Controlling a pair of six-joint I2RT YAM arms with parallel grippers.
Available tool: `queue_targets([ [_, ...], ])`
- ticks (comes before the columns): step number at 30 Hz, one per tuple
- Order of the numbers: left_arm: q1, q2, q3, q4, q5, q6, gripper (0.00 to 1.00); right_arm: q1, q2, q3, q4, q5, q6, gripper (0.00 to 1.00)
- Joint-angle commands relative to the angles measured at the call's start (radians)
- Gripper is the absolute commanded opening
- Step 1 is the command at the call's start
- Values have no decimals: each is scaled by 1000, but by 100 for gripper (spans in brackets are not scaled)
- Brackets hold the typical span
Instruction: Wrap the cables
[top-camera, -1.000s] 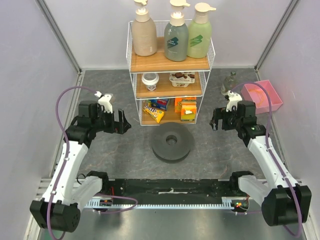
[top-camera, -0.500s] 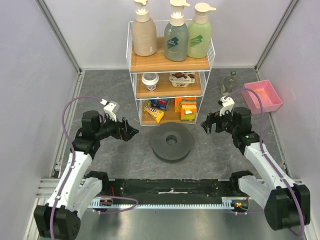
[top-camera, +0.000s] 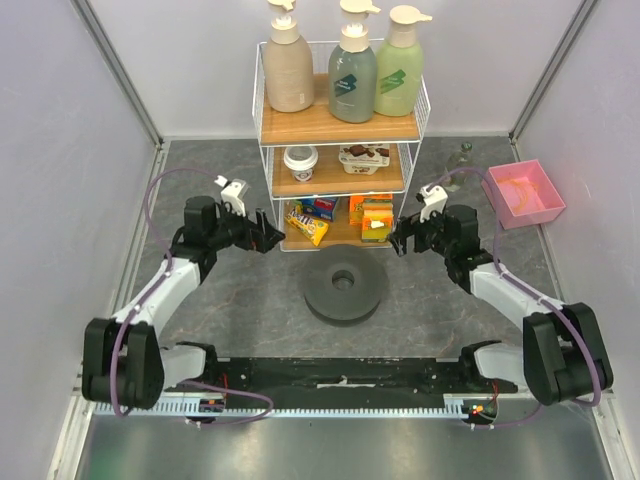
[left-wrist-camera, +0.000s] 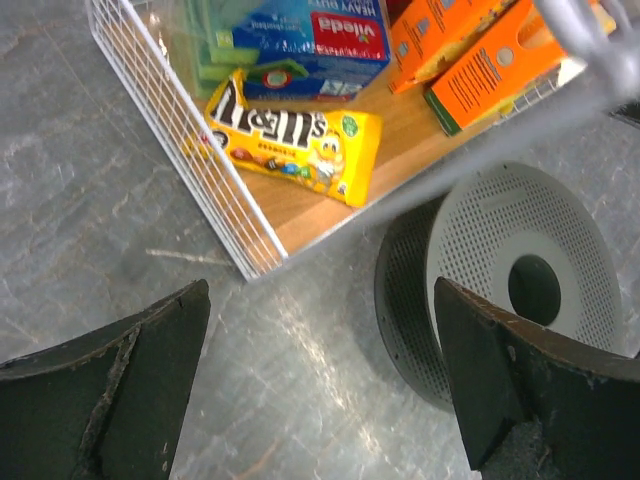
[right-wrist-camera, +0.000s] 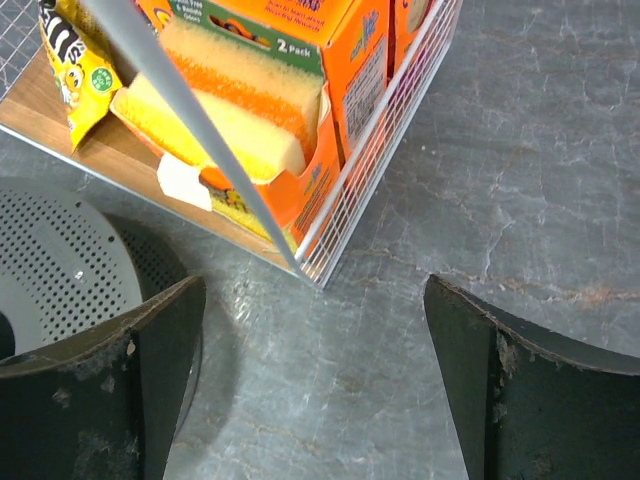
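The cables show as a thin yellow-orange wire (top-camera: 517, 183) lying in loose loops inside the pink bin (top-camera: 548, 205) at the back right. My left gripper (top-camera: 268, 238) hangs open over the grey floor by the rack's front left corner, nothing between its fingers (left-wrist-camera: 110, 390). My right gripper (top-camera: 398, 238) is open and empty as well, just off the rack's front right corner, its fingers (right-wrist-camera: 540, 390) spread over bare floor. The dark round spool (top-camera: 345, 283) lies between the two grippers, slightly nearer the bases. The wire shows in neither wrist view.
A white wire rack (top-camera: 265, 150) stands at the back centre, with three pump bottles (top-camera: 353, 70) on top and snacks and boxes on the lower shelves. A yellow candy bag (left-wrist-camera: 300, 140) and an orange sponge box (right-wrist-camera: 250, 110) sit on the bottom shelf. Purple hoses (top-camera: 160, 190) loop off both arms.
Both arms have swung inward and toward the rack, so the grippers now flank its bottom shelf. Both grippers stayed open and empty. The spool and the bin have not moved.
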Motion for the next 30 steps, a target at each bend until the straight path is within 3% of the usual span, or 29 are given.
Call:
queue_targets([
  [1, -17, 89, 89, 162, -9, -26, 99, 4, 45, 56, 152, -1, -45, 99],
  [14, -24, 286, 205, 269, -53, -63, 96, 2, 194, 157, 232, 30, -70, 99],
  [30, -26, 502, 379, 331, -95, -84, 95, -64, 461, 407, 252, 25, -74, 99],
])
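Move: The wire shelf's left front post stands about 4 cm ahead of my left hand and 3 cm to its right, at its height; the yellow candy bag lies some 11 cm ahead, 10 cm right and 9 cm lower. For my right hand, the right front post is about 4 cm ahead and 3 cm left, with the orange sponge boxes some 12 cm ahead, 8 cm left and 7 cm lower. The black spool lies 8 cm back, 17 cm left and 9 cm below that hand. With both grippers wide open, I drive my hands forward together about 11–12 cm, first closing the gap to the shelf's front posts, then taking a post on the rear finger of each hand and pushing the shelf ahead of me, away from the spool. My left hand drifts a little right early on; my right rises slightly, its fingers tipping up nearly 10 degrees. ##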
